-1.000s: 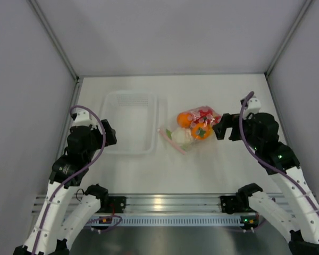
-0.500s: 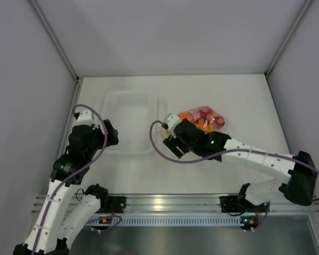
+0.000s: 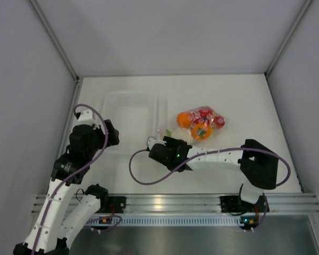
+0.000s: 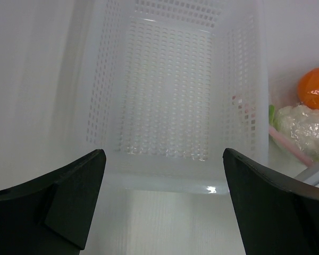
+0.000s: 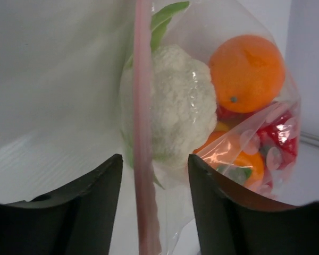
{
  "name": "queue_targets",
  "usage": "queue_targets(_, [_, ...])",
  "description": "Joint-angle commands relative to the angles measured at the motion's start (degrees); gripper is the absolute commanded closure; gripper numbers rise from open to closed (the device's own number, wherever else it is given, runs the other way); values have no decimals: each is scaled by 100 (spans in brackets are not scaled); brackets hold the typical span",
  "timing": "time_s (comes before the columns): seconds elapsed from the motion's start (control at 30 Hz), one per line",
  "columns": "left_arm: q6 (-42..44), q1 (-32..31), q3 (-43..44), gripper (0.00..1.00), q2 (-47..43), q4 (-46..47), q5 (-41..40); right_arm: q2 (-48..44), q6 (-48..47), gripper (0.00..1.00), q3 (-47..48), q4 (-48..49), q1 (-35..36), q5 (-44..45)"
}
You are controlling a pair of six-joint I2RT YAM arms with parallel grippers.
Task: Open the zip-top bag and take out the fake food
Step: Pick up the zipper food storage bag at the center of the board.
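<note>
The zip-top bag (image 3: 198,125) lies on the table right of the tray, its pink zip strip (image 5: 143,159) at its near-left end. Inside it I see the fake food: white cauliflower (image 5: 175,111), an orange (image 5: 247,71), a persimmon (image 3: 201,131) and red pieces (image 5: 279,133). My right gripper (image 3: 168,143) sits at the bag's mouth. In the right wrist view its jaws (image 5: 154,159) are partly narrowed but apart, with the strip running between them and touching neither finger. My left gripper (image 4: 162,154) is open and empty, facing the tray's near wall.
The clear perforated tray (image 3: 128,101) stands left of the bag with nothing in it. The right arm's cable loops over the table in front of the tray (image 3: 135,172). Grey side walls enclose the table.
The right arm has swung from the bag's right side around to its left, mouth end, and its jaws have narrowed around the zip strip. The left arm and the bag have stayed put.
</note>
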Motion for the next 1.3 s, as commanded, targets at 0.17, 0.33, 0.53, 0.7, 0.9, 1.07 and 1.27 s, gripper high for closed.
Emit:
queue_targets(0.17, [5,-23,-36,2,62,334,114,-202,-676,77,-346,1241,62,1029])
queue_targets(0.33, [5,-23,-36,2,71,334,96,-413,-642,100,-390,1172,-87,1038])
queue_targets(0.53, [40,-23,25,2,141,334,131,-1352,-71,100,-31,646,-148,634])
queue_targets(0.7, [190,-23,130,2,237,648,1131,-1925,650,100,383,-92,-481,194])
queue_targets(0.9, [-353,-23,315,2,492,1720,3477,-2662,1151,100,778,-875,-658,133])
queue_targets(1.07, [-1293,-23,96,2,843,3886,5032,-3304,1345,100,1034,-1315,-834,-471])
queue_targets(1.27, [-1604,-400,-634,2,1484,6806,5238,-4227,1380,100,1183,-1350,-878,-1834])
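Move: The right hand's half-open fingers straddle the near end of the bag's pink zip strip, their closing spot about 2 cm ahead and 1 cm to the right at finger height. Inside the bag the cauliflower lies some 4 cm ahead and 2 cm right, the orange about 10 cm ahead and 3 cm right, and the pepper 6 cm ahead and 10 cm right, all slightly lower. From the left hand, that strip end is roughly 28 cm right, 1 cm ahead and 15 cm below. Easing just forward, the right hand shuts its fingers on the near end of the zip strip, then lifts the bag by that pinch about 20 cm, drifting right and at the last slightly back while its left side rolls up. Once the lift is under way, the left hand, still open, swings right some 16 cm towards the bag, rising and turning clockwise. ##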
